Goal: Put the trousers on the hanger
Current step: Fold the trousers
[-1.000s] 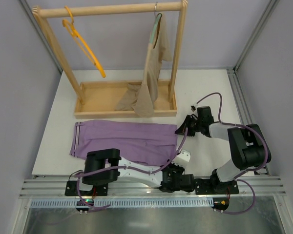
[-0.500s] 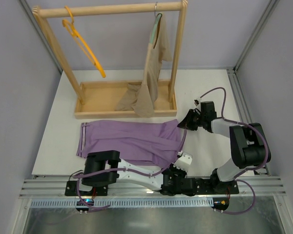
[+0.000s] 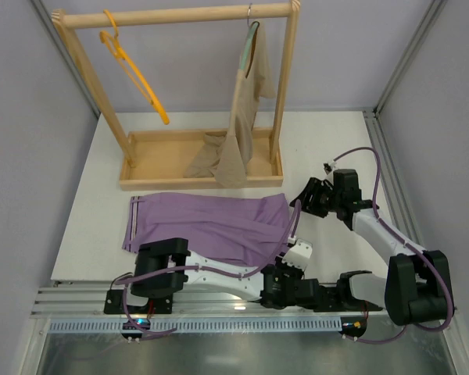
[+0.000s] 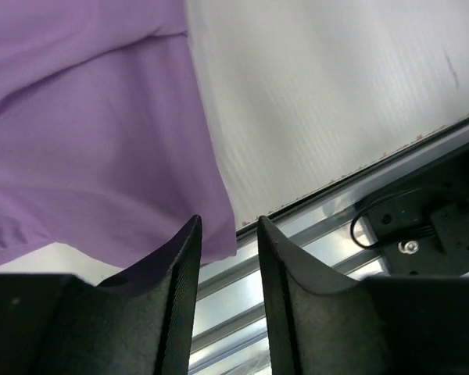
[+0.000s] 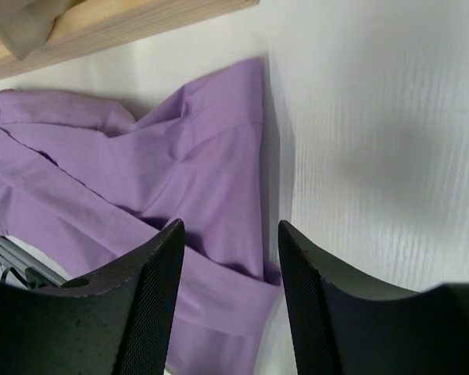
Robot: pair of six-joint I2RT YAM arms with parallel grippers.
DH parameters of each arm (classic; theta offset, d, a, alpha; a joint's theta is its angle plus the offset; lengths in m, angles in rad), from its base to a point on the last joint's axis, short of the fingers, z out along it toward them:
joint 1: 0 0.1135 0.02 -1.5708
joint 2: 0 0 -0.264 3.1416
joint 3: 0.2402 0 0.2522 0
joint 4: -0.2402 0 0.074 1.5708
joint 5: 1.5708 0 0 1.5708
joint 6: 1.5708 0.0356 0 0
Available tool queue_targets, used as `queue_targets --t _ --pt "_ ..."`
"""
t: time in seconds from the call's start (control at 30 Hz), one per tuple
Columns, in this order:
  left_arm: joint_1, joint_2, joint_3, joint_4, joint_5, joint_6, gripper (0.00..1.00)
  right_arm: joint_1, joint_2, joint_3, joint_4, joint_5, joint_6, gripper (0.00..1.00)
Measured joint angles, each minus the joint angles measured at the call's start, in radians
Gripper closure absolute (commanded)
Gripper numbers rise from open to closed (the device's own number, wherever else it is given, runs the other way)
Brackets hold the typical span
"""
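The lilac trousers (image 3: 207, 223) lie flat on the white table (image 3: 336, 141), waistband to the left and leg ends to the right. The orange hanger (image 3: 133, 70) hangs bare on the left of the wooden rail. My left gripper (image 3: 295, 262) is at the near right corner of the legs; in the left wrist view it (image 4: 228, 226) is open by a narrow gap, with the hem (image 4: 102, 141) just beyond the fingertips and nothing between them. My right gripper (image 3: 305, 199) is open at the far right hem, hovering over the trousers (image 5: 180, 156) with nothing gripped.
The wooden rack (image 3: 180, 14) with its tray base (image 3: 160, 152) stands at the back. A beige garment (image 3: 246, 117) hangs from a grey-green hanger on the rack's right side. Aluminium rails (image 3: 219, 301) run along the table's near edge.
Both grippers have opened and let go of the leg ends. The trousers were drawn to the right and now lie flat. The right arm has pulled back to the right.
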Motion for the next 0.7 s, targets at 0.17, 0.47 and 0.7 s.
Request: queue_targets --t 0.17,0.47,0.7 --pt "0.066 -0.067 0.018 0.001 0.064 0.050 0.46 0.000 -0.134 -0.072 -0.089 0.022 0.003 0.44" --pt "0.332 -0.323 0.014 -0.161 0.159 0.069 0.44 0.000 -0.235 -0.196 -0.147 0.053 0.053 0.45" --pt "0.642 -0.716 -0.230 -0.279 0.176 0.047 0.36 0.003 -0.220 -0.267 -0.075 0.012 0.085 0.45"
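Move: The left hand sits just above the trousers' near right corner, about 2 cm below it; the waistband end, where it seems headed, lies some 40 cm left and 13 ahead, and the rack base's front right end about 23 ahead and 3 left. From the right hand, the folded leg's loose corner on the right edge lies about 6 cm back, 3 left and 6 down, the trousers' far right corner 3 ahead and 4 left, and that rack-base end 6 ahead and 5 left. The left hand opens wider and comes off the near right corner, rising first and then swinging forward and well to the left over the trousers towards the waistband side, some 30 cm in all, turning about 30 degrees counter-clockwise. Meanwhile the right hand, already half open and kept so, draws back about 8 cm along the trousers' right edge and then sinks about 5 cm, its fingers tipping down slightly, to come close to the folded leg's loose corner. ##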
